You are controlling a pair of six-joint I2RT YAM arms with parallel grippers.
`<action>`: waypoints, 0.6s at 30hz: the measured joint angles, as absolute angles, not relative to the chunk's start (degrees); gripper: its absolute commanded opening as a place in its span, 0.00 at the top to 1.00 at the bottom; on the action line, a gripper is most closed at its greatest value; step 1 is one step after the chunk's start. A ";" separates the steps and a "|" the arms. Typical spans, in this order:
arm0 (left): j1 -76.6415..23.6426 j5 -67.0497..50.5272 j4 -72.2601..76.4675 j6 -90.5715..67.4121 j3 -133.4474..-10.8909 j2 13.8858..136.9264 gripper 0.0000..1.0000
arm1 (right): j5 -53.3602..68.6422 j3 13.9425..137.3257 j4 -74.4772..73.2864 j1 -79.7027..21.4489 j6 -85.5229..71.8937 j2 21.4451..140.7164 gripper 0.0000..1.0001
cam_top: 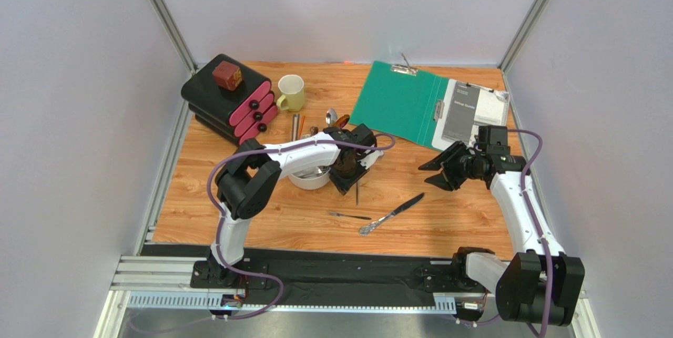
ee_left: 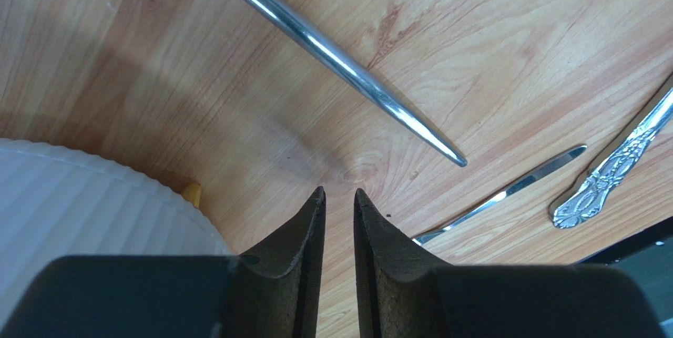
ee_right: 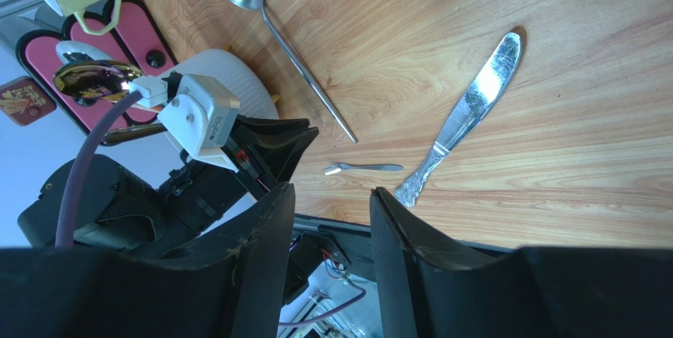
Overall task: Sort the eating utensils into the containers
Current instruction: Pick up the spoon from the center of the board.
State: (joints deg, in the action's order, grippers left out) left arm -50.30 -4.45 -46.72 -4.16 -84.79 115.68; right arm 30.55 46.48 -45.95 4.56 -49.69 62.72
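The round white holder (cam_top: 310, 178) sits mid-table under my left arm; its ribbed wall (ee_left: 79, 212) fills the lower left of the left wrist view. My left gripper (cam_top: 348, 179) hangs just right of it, jaws a narrow gap apart with only bare wood between them (ee_left: 338, 193). A long silver spoon (ee_right: 276, 38) lies ahead of its fingertips, handle (ee_left: 340, 70) slanting across. A silver knife (cam_top: 392, 214) and a small fork (cam_top: 350, 216) lie nearer the front. My right gripper (cam_top: 433, 175) hovers open and empty (ee_right: 332, 193) at the right.
A pale yellow mug (cam_top: 291, 92) and a black-and-pink stack (cam_top: 231, 101) stand at the back left. A green clipboard folder (cam_top: 403, 101) with papers lies at the back right. More utensils (cam_top: 298, 123) rest behind the holder, a gold spoon (ee_right: 91, 78) among them.
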 measured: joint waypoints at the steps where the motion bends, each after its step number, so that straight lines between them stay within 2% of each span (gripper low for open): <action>1: -50.39 -4.64 -46.48 -4.10 -84.79 115.72 0.75 | 30.57 46.48 -45.95 4.56 -49.69 62.74 0.56; 6: -52.51 -5.34 -45.74 -3.97 -88.31 118.56 0.76 | 30.41 46.46 -46.11 4.56 -49.67 62.72 0.56; 14: -56.21 -8.25 -44.29 -4.43 -105.73 130.32 0.77 | 27.68 46.46 -48.84 4.67 -49.30 59.92 0.56; 18: -56.23 -9.30 -41.69 -4.58 -106.96 131.02 0.73 | 26.04 46.85 -51.44 5.26 -48.47 57.45 0.56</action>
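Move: To the left hand's right, about 4 cm off, the spoon lies lengthwise on the board, its middle some 5 cm ahead and 2 cm below, its handle end reaching back past the fingers. The white container stands about 10 cm to this hand's left and 7 cm ahead; the small fork is 7 cm back and 1 cm right, the knife 6 cm back and 13 cm right. From the right hand, the spoon is straight left about 15 cm and 13 cm below. Sweeping low to the right by about 13 cm, away from the white container, the left hand comes against the spoon's handle from its left and pushes it along, easing about 2 cm forward late on. The fingers stay slightly open, tipping some 10 degrees so that their ends lean farther right. The right hand backs off about 2 cm, back and to its right. ##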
